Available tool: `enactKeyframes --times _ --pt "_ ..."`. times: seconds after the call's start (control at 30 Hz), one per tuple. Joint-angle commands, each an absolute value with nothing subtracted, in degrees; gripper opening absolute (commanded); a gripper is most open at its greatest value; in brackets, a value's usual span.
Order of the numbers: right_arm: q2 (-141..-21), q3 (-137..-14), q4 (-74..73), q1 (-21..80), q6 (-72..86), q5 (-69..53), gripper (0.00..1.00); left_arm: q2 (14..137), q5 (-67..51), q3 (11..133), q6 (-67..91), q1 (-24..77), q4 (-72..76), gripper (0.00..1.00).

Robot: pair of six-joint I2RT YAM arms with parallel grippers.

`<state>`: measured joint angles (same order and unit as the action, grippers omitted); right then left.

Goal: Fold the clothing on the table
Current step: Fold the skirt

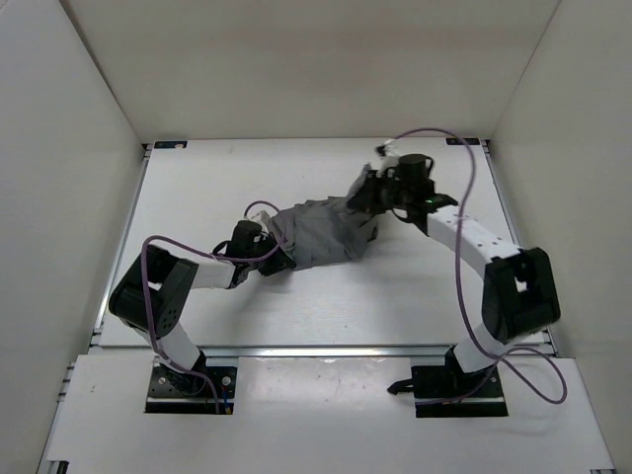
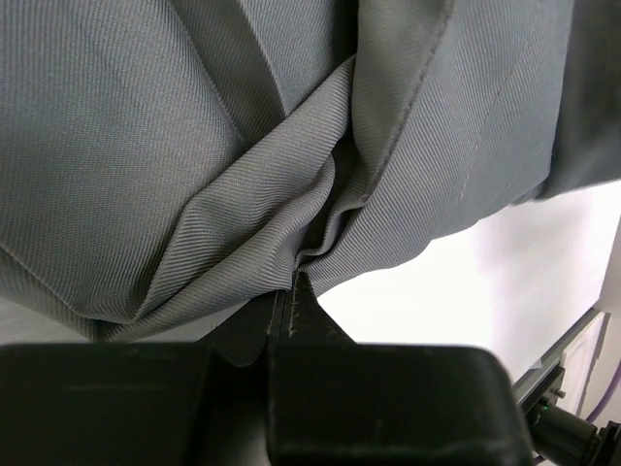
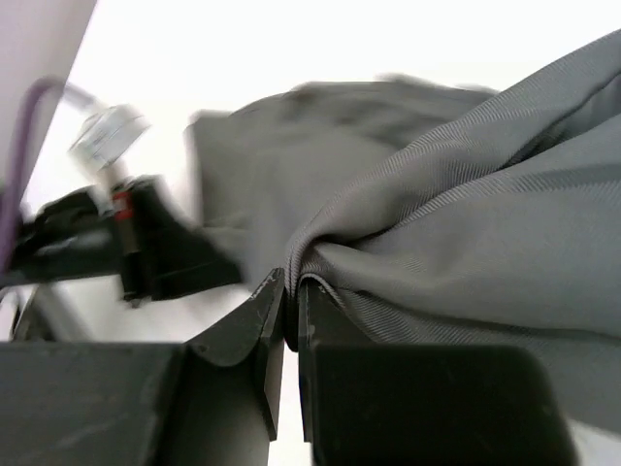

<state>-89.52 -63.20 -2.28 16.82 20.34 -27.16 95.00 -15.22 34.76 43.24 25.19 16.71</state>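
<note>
The clothing point(image 1: 321, 235) is a grey creased garment bunched in a heap near the middle of the white table point(image 1: 227, 188). My left gripper point(image 1: 283, 259) sits at the heap's left edge. In the left wrist view its jaws point(image 2: 291, 288) are pressed together, with a fold of the clothing point(image 2: 243, 194) pinched at their tips. My right gripper point(image 1: 368, 200) is at the heap's far right corner. In the right wrist view its fingers point(image 3: 292, 288) are shut on a rolled edge of the clothing point(image 3: 466, 252), and a thin layer of fabric shows between them.
White walls point(image 1: 69, 148) close off the left, far and right sides. A metal rail point(image 1: 326, 349) runs along the near edge, in front of the arm bases. Purple cables point(image 1: 464, 247) loop beside both arms. The left arm shows blurred in the right wrist view point(image 3: 146, 243).
</note>
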Motion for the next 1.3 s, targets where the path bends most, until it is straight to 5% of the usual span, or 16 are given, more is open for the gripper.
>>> enactKeyframes --times 0.0,0.57,0.7,0.83,1.0,1.17,1.27 --pt "-96.3 -71.4 -3.7 24.9 15.0 -35.2 0.00 95.2 -14.9 32.8 43.5 24.8 16.2 0.00" --pt "-117.9 -81.1 -12.7 38.1 12.9 -40.9 0.00 92.8 -16.6 29.2 44.0 22.9 18.7 0.00" --pt "-119.7 -83.7 -16.7 39.2 10.5 -36.9 0.00 89.1 -18.8 27.6 44.4 21.1 18.3 0.23" --pt "-120.0 -84.3 -18.5 40.8 8.0 -33.9 0.01 81.5 -19.5 26.5 43.9 17.0 14.7 0.30" --pt "-116.8 -82.5 -15.6 42.3 4.8 -36.0 0.40 67.6 -17.7 25.7 43.4 12.2 9.1 0.32" --pt "-106.8 -76.2 -9.6 44.4 2.0 -37.1 0.49 59.8 -16.6 26.1 42.6 8.8 4.4 0.31" --pt "-94.9 -61.7 9.9 43.5 5.7 -39.6 0.50 57.7 -17.0 26.5 41.7 7.5 2.5 0.32"
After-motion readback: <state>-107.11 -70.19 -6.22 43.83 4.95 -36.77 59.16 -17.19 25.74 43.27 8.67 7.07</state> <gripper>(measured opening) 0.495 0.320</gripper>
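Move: The right hand already holds the skirt's raised right end; the near left corner it is carried to lies about 17 cm to its left, 10 cm back and some 16 cm below. That corner is already pinched in the left fingers, right at their tips. From the right hand, the skirt's flat middle lies about 11 cm left, 2 cm back and 17 cm below; the far left corner is roughly 21 cm left and 3 cm ahead. The right hand sweeps its held end about 18 cm left, down some 12 cm and back across the skirt, turning counter-clockwise to bring it down beside the left fingers, then opens to about half, lets the cloth go and draws back with a slight rise. The left hand keeps the near left corner pinched for the first half, then eases open, lets go and withdraws about 9 cm left and 11 cm up, its fingers tipping upward. ##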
